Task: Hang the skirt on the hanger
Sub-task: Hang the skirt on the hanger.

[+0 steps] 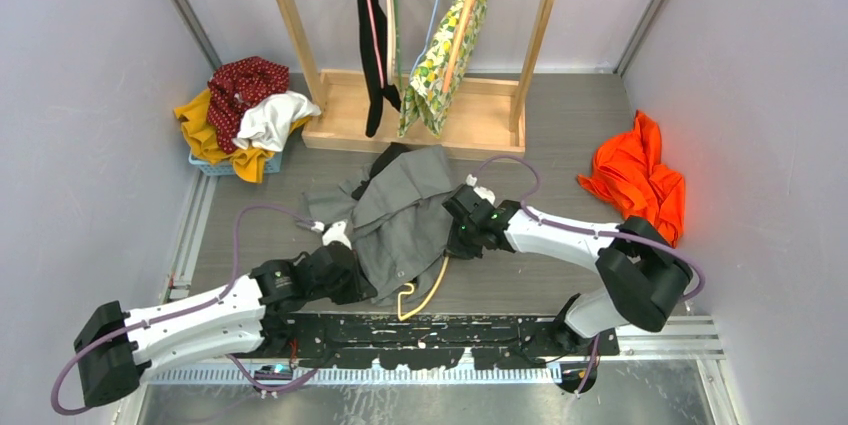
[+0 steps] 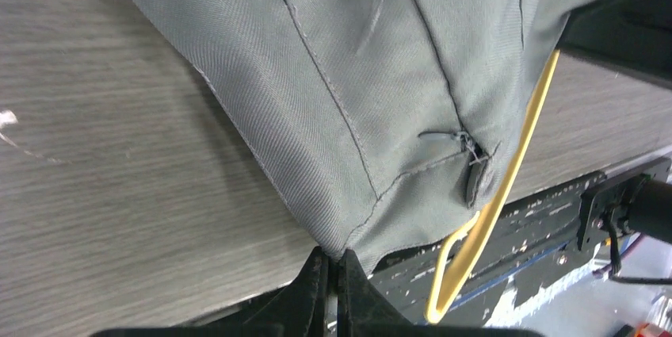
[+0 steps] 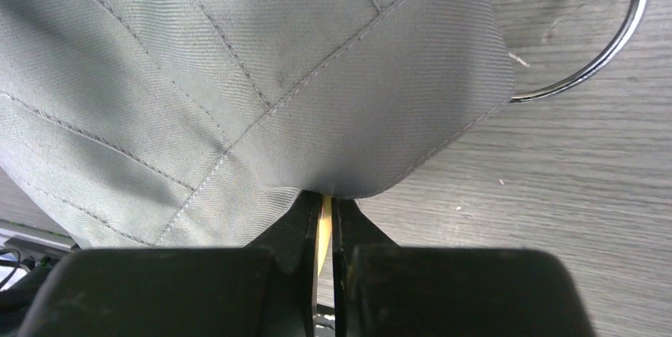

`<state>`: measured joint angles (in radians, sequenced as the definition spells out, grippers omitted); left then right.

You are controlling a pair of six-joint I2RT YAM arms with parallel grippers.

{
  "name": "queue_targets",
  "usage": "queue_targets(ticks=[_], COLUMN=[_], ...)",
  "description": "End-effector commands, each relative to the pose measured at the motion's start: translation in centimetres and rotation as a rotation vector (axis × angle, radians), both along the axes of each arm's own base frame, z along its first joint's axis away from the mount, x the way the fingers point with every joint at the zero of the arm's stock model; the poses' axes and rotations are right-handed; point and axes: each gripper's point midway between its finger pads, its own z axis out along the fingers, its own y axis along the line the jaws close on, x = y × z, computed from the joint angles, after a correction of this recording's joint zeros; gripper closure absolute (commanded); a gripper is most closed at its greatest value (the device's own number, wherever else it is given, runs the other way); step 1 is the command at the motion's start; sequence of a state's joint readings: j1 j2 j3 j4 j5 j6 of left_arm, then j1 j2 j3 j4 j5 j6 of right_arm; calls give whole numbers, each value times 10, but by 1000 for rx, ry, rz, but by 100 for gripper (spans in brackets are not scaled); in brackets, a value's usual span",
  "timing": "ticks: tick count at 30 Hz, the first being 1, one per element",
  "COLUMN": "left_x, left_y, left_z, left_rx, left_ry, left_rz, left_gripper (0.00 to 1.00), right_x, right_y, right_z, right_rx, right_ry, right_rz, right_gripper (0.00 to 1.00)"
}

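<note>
The grey skirt (image 1: 405, 210) lies spread on the table between both arms, over the yellow hanger (image 1: 428, 295), one arm of which sticks out at its near edge. My left gripper (image 1: 362, 280) is shut on the skirt's near corner (image 2: 357, 75), beside the zipper, with the hanger (image 2: 507, 186) just to the right. My right gripper (image 1: 455, 215) sits at the skirt's right edge. In the right wrist view the skirt (image 3: 238, 75) drapes over the tips of the right gripper (image 3: 324, 198). Its jaws are shut on a thin yellow strip of hanger (image 3: 324, 222).
A wooden rack (image 1: 420, 115) stands at the back with a black garment (image 1: 370, 45) and a floral one (image 1: 450, 40) hanging. A blue basket (image 1: 215, 167) heaped with clothes sits back left. An orange garment (image 1: 640, 180) lies at the right. A cable loop (image 3: 610, 44) curves beside the skirt.
</note>
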<state>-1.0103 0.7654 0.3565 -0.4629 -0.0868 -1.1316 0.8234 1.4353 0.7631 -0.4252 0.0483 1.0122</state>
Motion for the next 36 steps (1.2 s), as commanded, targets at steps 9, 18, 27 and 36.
queue_targets(ticks=[9,18,27,36], left_x=[-11,-23,-31,-29], left_y=[-36,-57,-77,-103], left_z=[32,30,11,31], left_rx=[-65,-64,-49,-97], left_ry=[-46,-51,-35,-72], left_rz=[-40,-75,-100,-126], left_gripper=[100,100,100,100], right_x=[60,76,86,95], right_y=[17,15,17,14], right_z=[29,26,33,34], right_rx=[84,105,193,229], right_ry=[-208,-217,-201,-216], right_rz=[-178,-243,-302,-396], right_gripper=[99,99,99,99])
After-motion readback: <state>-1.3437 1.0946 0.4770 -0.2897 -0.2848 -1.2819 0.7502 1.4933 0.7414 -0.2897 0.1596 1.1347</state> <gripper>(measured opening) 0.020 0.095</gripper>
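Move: The left hand already pinches the grey skirt's waist corner; the yellow hanger's free near end lies about 7 cm to its right, 4 cm back and slightly lower. The zip sits about 6 cm to the left hand's right and 4 cm ahead. The right hand already grips the hanger: the skirt's middle is some 8 cm ahead and 8 cm left of it, the hanger's free end roughly 13 cm back and 9 cm left. The left hand keeps its pinch on the skirt's waist corner and draws it nearly 7 cm to the right and about 3 cm back, towards the hanger's free end, first back and then mostly rightward, arching up some 1.5 cm before dipping a little below its starting height and easing up again. Meanwhile the right hand keeps hold of the hanger and carries it about 5 cm forward alongside the skirt, sinking about a centimetre and turning some 15 degrees clockwise, so that the cloth is drawn back and the hanger forward. ##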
